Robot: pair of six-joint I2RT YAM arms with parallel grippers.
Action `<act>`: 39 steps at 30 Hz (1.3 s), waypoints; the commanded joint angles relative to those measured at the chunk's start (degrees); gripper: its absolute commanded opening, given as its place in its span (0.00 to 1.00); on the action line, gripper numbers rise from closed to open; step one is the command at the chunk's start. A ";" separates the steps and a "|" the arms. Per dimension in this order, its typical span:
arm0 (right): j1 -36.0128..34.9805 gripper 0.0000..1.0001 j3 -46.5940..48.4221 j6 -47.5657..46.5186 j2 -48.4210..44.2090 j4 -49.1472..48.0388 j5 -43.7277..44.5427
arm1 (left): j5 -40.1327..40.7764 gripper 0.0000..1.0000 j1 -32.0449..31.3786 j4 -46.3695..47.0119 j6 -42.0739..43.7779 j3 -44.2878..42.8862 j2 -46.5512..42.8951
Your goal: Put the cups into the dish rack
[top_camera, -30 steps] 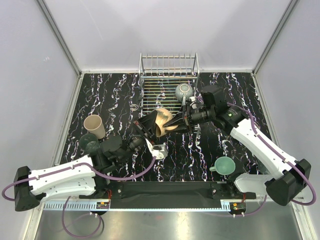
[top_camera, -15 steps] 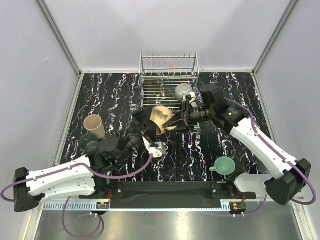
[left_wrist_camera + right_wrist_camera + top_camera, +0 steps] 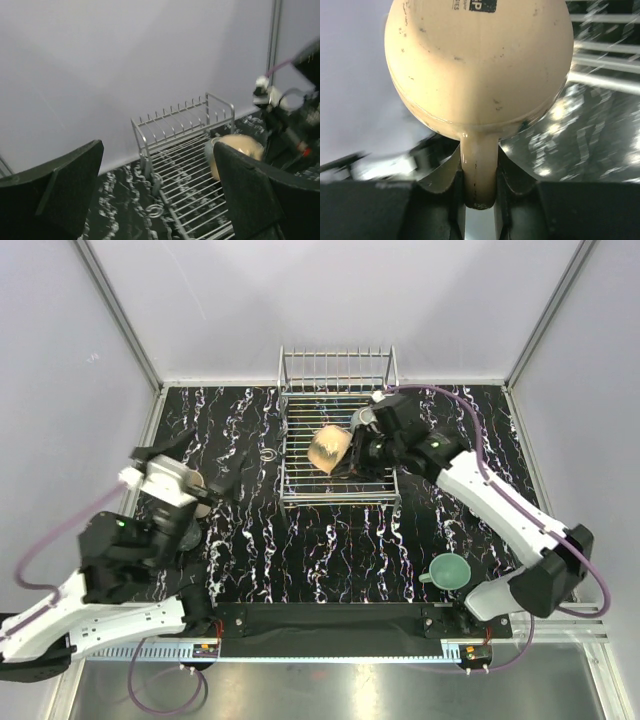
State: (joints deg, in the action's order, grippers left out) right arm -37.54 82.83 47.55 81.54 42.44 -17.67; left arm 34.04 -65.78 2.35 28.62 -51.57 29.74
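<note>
My right gripper (image 3: 352, 452) is shut on the handle of a tan cup (image 3: 328, 448) and holds it on its side just above the dish rack (image 3: 300, 476), a silver wire rack at the back of the table. In the right wrist view the handle (image 3: 480, 170) sits pinched between both fingers, and the cup's round body (image 3: 480, 65) fills the top. My left gripper (image 3: 195, 465) is raised at the left, open, with nothing in it. The left wrist view looks between its wide-open fingers (image 3: 260, 200) at the rack (image 3: 175, 165) and the tan cup (image 3: 240, 147). A teal cup (image 3: 450, 570) stands near the front right.
A small metal ring (image 3: 268, 455) lies on the black marbled table left of the rack. The rack's upright tines (image 3: 335, 365) stand against the back wall. White walls close in the table on three sides.
My left gripper has opened, let go of the tan cup and swung back to the left and up. The right gripper has carried the cup from the rack's front edge to above it.
</note>
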 commanded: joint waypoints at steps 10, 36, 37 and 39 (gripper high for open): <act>-10.36 0.00 -2.49 -21.09 12.32 -23.87 38.75 | 16.76 0.99 0.47 -43.21 -46.45 -11.71 4.45; -10.36 0.00 8.58 -40.52 38.17 -56.06 54.76 | 11.14 0.99 2.23 -43.13 -61.15 0.42 5.86; -10.27 0.00 8.58 -40.52 38.60 -55.71 54.94 | 10.96 0.99 2.23 -42.78 -60.88 0.59 5.77; -10.01 0.00 8.84 -39.47 38.78 -54.92 54.85 | 10.70 0.99 2.32 -42.25 -60.27 0.33 6.03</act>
State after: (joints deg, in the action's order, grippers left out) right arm -48.03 87.55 6.76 121.27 -5.28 34.50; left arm 45.67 -63.77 -43.59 -31.94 -50.98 35.51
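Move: The right hand holds the tan cup by its handle above the rack; the free spot at the back left of the slats lies about 25 cm ahead of that hand, 8 cm left and 17 cm below. The grey cup already loaded sits some 15 cm right of that spot and 2 cm nearer; the rack's left rail runs about 6 cm left of the spot. From the left hand the spot is roughly 31 cm ahead, 10 cm right and 35 cm below. Down and forward at first, then nearly level forward with a drift to the left, the right hand carries the tan cup about 20 cm out and 15 cm down to the rack's back left, beside the grey cup. On the way its wrist turns some 60 degrees, swinging the fingers from left-and-down to mostly forward, still pinching the handle. The empty left hand, open, sinks about 18 cm and tips to point down. ##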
